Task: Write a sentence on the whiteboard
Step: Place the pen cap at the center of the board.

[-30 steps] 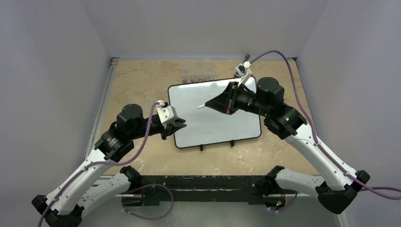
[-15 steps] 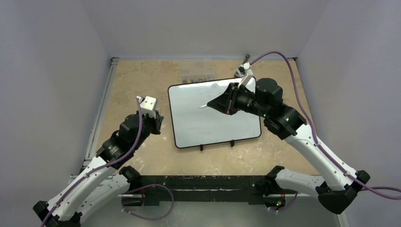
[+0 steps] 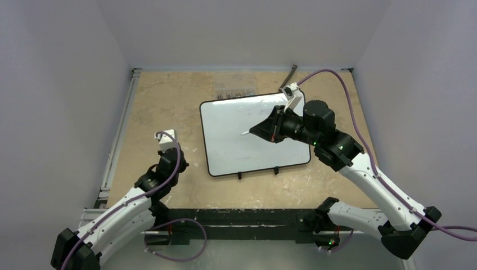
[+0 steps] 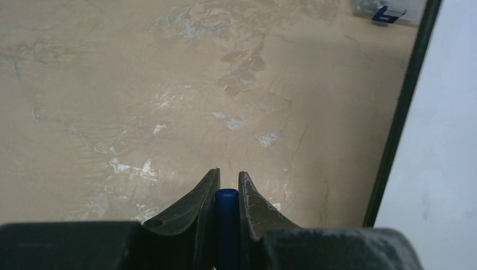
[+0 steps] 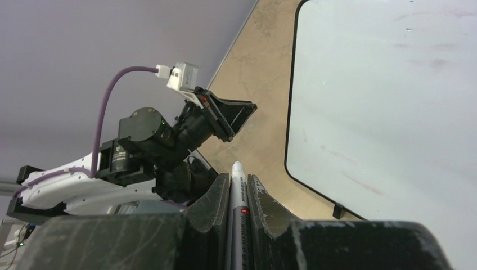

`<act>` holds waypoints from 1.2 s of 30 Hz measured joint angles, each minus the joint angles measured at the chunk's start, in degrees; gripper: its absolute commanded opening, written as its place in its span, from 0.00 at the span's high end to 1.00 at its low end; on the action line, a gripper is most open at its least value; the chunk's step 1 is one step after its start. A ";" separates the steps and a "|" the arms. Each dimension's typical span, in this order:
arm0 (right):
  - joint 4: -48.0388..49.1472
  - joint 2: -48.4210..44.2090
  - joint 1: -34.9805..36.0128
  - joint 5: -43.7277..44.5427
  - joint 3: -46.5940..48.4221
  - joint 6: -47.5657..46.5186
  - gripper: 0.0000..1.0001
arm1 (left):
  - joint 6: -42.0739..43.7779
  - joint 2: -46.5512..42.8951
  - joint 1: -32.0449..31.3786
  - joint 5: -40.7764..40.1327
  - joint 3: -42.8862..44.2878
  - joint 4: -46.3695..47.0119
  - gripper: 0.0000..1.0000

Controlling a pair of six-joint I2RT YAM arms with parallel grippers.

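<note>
The whiteboard lies flat mid-table, white with a thin black frame, and also shows in the left wrist view and the right wrist view. Only faint purple smudges mark its surface; no sentence is written yet. My right gripper hovers over the board's upper middle, shut on a white marker whose tip points left. My left gripper is over bare table left of the board, shut on a blue marker cap.
A clear box of small parts stands behind the board. Two black clips stick out of the board's near edge. A metal rail runs along the table's left side. Grey walls close in on three sides.
My left arm has pulled back from the board's left edge toward the near left, with the cap still in its jaws. The right gripper with the marker has drifted slightly nearer.
</note>
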 measured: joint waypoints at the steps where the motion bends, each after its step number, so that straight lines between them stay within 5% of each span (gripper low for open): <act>1: -0.02 -0.02 0.00 0.00 -0.13 0.00 1.00 | -1.22 1.09 0.83 -0.04 -0.57 0.94 1.00; 18: 0.85 0.07 0.00 0.31 -1.16 -0.33 1.00 | -11.58 6.75 5.60 -0.46 -2.99 5.57 0.81; 36: 1.60 0.07 0.00 1.42 -1.66 -0.68 1.00 | -15.23 5.35 6.38 -2.03 -2.99 2.71 0.32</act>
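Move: The left hand holds the blue pen cap; the bare table where the cap will lie is about 4 cm ahead of this hand, some 2 cm to its right and 5 cm down. The whiteboard's middle is roughly 12 cm ahead and 27 cm right, and the clear parts box some 33 cm ahead and 20 cm right, both about 5 cm below. From the right hand, that patch lies about 6 cm ahead, 22 cm left and 28 cm below. The left hand sinks about 3 cm with the pen cap towards the bare table beside the whiteboard's left edge, then stays at that low height, edging to its left by some 2.5 cm in all. The wrist turns counter-clockwise about 15 degrees and rolls its left side down a little, and only once low do the fingers open wide and let go of the pen cap. ##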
